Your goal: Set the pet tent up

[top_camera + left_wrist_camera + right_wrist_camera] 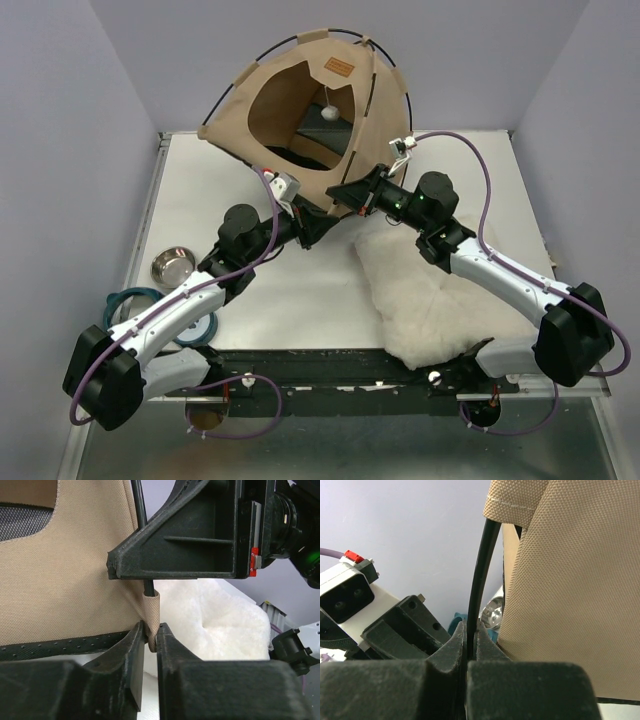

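Note:
The tan pet tent [300, 110] stands at the back of the table, its opening towards me, with a leather label [340, 68] and a white pom-pom [330, 113]. Both grippers meet at its front corner. My left gripper [151, 630] has its jaws slightly parted around the tan fabric loop [151, 607] at the tent's hem, where a black pole [141, 510] enters. In the top view the left gripper [320, 224] sits just below the right gripper [345, 195]. My right gripper [471, 627] is shut on the black pole [482, 570] beside the tent wall [570, 580].
A white fluffy cushion [420, 290] lies under the right arm, in front and to the right of the corner [210, 615]. A steel bowl [172, 266] and a teal ring [135, 300] sit at the table's left edge. Purple walls enclose the back and sides.

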Robot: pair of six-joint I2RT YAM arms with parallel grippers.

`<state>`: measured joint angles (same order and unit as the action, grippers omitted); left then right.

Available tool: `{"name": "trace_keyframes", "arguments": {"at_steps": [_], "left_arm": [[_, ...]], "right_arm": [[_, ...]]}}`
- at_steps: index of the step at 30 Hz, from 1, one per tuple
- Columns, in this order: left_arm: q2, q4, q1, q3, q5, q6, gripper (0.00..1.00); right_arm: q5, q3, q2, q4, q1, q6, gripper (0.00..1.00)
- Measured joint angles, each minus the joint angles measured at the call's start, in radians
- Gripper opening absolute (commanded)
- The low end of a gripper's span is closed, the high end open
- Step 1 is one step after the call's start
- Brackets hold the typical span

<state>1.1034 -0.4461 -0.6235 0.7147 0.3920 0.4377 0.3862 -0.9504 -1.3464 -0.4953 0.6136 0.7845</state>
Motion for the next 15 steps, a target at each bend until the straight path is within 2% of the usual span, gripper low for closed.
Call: {"name": "trace_keyframes", "arguments": {"at_steps": [2,8,12,15], "left_arm": [[0.002,-0.005,0.0,0.0,-0.003,0.005,0.33],[0.027,-0.023,0.0,0.015,-0.019,0.026,0.35],[0.051,-0.02,-0.001,0.033,-0.04,0.042,0.49],[0.07,-0.005,0.0,0.051,-0.043,0.05,0.66]], "right_arm": [[0.001,0.0,0.0,0.001,0.0,0.0,0.01],[0.003,0.0,-0.002,0.007,0.0,-0.002,0.01],[0.005,0.003,-0.002,0.011,0.0,-0.009,0.01],[0.012,0.008,-0.002,0.023,-0.002,-0.028,0.01]]}}
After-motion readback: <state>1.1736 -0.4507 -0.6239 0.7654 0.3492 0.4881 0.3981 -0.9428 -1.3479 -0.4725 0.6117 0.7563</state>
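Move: At the tent's near right corner, the fabric pocket sits between the left fingers, about 1 cm ahead and 1 cm to the right of their hand point. The right hand pinches the tent pole above that pocket, which lies some 4 cm below and 3 cm back from this hand. From the left hand, the doorway is roughly 17 cm ahead, 6 cm left and higher up; the white cushion is 24 cm right, 14 cm back and well below. Opening its fingers from a narrow gap to about half wide, the left hand releases the pocket and edges forward about 2 cm, drifting slightly right towards the corner. The right hand keeps its pinch on the pole just above the pocket, holding almost still before sinking about 1 cm at the end. ##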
